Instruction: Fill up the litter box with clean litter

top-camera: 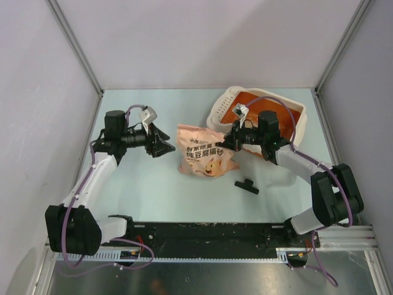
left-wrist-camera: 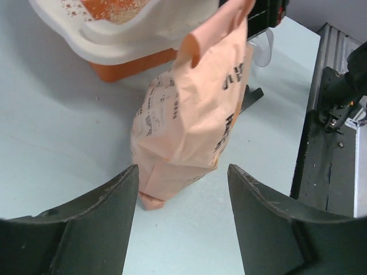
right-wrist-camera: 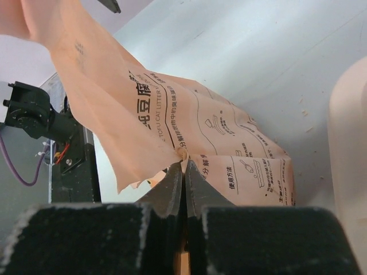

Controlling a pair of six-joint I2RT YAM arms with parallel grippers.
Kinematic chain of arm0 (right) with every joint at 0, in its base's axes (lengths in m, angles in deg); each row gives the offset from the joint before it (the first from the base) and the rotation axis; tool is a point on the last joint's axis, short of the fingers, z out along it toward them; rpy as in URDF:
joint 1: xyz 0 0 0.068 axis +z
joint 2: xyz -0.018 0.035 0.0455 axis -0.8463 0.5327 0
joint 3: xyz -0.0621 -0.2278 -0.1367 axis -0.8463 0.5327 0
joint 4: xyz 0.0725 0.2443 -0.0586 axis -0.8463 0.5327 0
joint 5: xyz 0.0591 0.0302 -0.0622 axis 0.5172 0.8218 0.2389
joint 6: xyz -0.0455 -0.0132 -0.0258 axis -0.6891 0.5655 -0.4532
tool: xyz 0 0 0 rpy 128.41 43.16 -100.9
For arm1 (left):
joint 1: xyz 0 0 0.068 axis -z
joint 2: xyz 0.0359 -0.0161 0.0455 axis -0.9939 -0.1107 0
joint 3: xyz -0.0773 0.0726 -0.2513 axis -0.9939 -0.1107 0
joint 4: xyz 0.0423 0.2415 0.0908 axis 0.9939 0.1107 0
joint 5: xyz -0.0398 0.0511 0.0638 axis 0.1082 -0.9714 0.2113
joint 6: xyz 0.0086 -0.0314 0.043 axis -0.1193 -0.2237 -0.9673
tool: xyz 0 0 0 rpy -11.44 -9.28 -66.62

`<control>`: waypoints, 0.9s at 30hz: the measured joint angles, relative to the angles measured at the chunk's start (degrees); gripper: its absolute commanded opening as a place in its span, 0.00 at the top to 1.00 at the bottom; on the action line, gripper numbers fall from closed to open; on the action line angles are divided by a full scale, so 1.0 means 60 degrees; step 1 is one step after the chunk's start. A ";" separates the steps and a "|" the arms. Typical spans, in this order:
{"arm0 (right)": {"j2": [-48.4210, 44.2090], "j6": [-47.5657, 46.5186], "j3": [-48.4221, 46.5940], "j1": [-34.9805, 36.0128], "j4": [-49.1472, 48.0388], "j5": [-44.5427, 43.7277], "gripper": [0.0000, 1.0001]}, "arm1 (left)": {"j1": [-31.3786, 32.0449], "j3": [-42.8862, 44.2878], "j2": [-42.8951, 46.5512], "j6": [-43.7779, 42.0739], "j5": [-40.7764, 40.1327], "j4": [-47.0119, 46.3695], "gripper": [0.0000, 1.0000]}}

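Observation:
The litter box (top-camera: 293, 110), cream outside and orange inside, stands at the back right. Its rim (left-wrist-camera: 126, 40) fills the top of the left wrist view, with only a few grains of litter (left-wrist-camera: 117, 10) lying inside. A pink printed bag (top-camera: 206, 152) rests on the table between the arms. My right gripper (top-camera: 231, 141) is shut on a fold of the bag's edge (right-wrist-camera: 183, 153), and the loose top of the bag (right-wrist-camera: 86, 51) rises above the pinch. My left gripper (top-camera: 164, 145) stands open just left of the bag (left-wrist-camera: 189, 114), with nothing between its fingers (left-wrist-camera: 114, 217).
A small black part (top-camera: 247, 185) lies on the table in front of the bag. The black base rail (top-camera: 202, 236) runs along the near edge. Grey enclosure walls (top-camera: 43, 92) close in the sides and back.

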 measured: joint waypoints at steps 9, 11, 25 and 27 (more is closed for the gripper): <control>-0.0087 -0.0568 -0.0379 0.0106 0.1111 -0.0255 1.00 | 0.1279 -0.0117 0.0022 -0.0663 -0.0200 -0.0324 0.29; -0.0157 -0.0718 -0.0401 0.0124 0.1330 -0.0262 1.00 | 0.1395 -0.0117 -0.0229 -0.0652 -0.0259 -0.0692 0.29; -0.0299 -0.0605 -0.0437 0.0178 0.1767 -0.0379 1.00 | 0.2401 -0.0266 -0.0994 -0.0131 0.0237 -0.1931 0.81; -0.0299 -0.0543 -0.0437 0.0186 0.1814 -0.0342 1.00 | 0.2404 -0.0379 -0.0987 0.0131 0.0229 -0.2044 0.94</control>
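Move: The litter bag's raised left rim lies about 7 cm right of the left hand, some 2 cm back and slightly below. The bag's body is some 16 cm right, level with the hand in reach and 10 cm below; beyond it the litter box sits about 38 cm right and 16 cm ahead, and the black clip 33 cm right and 7 cm back, both near table height. From the right hand, already gripping the opposite rim, that left rim is about 15 cm left, roughly level. Left hand reaches about 8 cm right and slightly back, pinching the bag's left rim; right keeps hold. ##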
